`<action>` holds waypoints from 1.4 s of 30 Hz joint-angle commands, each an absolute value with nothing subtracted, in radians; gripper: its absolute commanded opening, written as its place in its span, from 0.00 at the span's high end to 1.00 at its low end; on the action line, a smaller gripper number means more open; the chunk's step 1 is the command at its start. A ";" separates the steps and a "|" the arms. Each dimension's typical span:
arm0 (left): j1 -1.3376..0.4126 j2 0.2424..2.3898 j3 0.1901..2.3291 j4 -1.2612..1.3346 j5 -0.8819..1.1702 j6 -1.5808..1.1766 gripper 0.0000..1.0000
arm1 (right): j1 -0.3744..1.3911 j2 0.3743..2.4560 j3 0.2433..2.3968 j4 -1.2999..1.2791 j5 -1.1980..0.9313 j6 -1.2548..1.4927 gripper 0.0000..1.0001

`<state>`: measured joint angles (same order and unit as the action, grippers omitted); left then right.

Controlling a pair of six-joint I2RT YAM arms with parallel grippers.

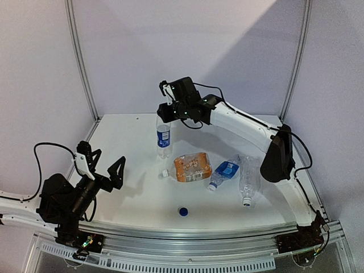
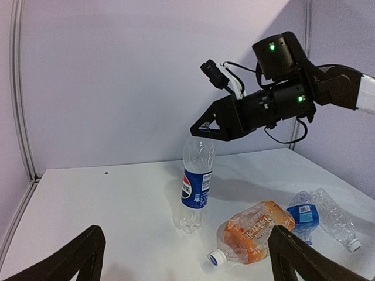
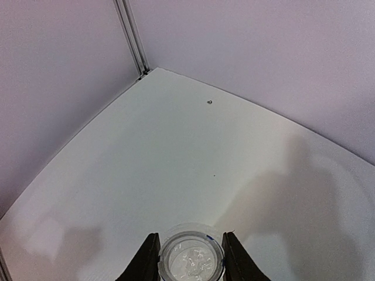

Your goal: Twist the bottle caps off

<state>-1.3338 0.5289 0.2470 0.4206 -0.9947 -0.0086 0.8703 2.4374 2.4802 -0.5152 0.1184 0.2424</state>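
Observation:
The Pepsi bottle [image 1: 164, 138] [image 2: 196, 187] stands upright at the table's middle back. My right gripper [image 1: 166, 111] [image 2: 200, 131] [image 3: 191, 259] is shut on its neck from above. The right wrist view shows the bottle's mouth [image 3: 192, 262] open, with no cap on it. One loose blue cap [image 1: 182, 211] lies near the front edge. The orange bottle [image 1: 192, 168] [image 2: 258, 229] lies on its side with a white cap [image 1: 165, 173] [image 2: 215, 257] on. Low at the left, my left gripper [image 1: 102, 162] [image 2: 187, 257] is open and holds nothing.
A blue-labelled clear bottle [image 1: 224, 170] [image 2: 303, 213] and a plain clear bottle [image 1: 249, 179] [image 2: 334, 215] lie on their sides right of the orange one. White enclosure walls [image 1: 187, 51] stand close behind and on both sides of the table [image 1: 125, 187].

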 commanded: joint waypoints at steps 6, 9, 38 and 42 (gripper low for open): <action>-1.328 0.518 0.269 0.402 -0.983 -0.010 0.01 | 0.858 2.492 2.468 -0.508 0.106 0.232 0.85; -1.328 0.515 0.268 0.402 -0.982 -0.009 0.01 | 0.857 2.493 2.466 -0.506 0.102 0.229 0.77; -1.328 0.528 0.270 0.404 -0.956 -0.008 0.01 | 0.856 2.379 2.349 -0.455 0.042 0.217 0.31; -1.328 0.532 0.271 0.405 -0.954 -0.008 0.01 | 0.857 2.325 2.313 -0.451 0.033 0.214 0.28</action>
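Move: The right gripper already holds the open Pepsi bottle near its mouth; the bottle's middle is about 10 cm straight below the hand, with its foot just off the table. The orange bottle lies some 11 cm back and 12 cm right of this hand, about 19 cm lower; the blue-label bottle is about 12 cm back and 27 cm right at that same level. From the idle left hand, the Pepsi bottle is about 26 cm ahead, 8 cm right and 12 cm lower. Lower the right gripper about 1.5 cm to set the upright Pepsi bottle on the table, and hold still briefly. Then open the fingers to roughly twice their gap to release the mouth, and let the hand sink nearly 3 cm more, so the open fingers straddle the neck below the rim. ##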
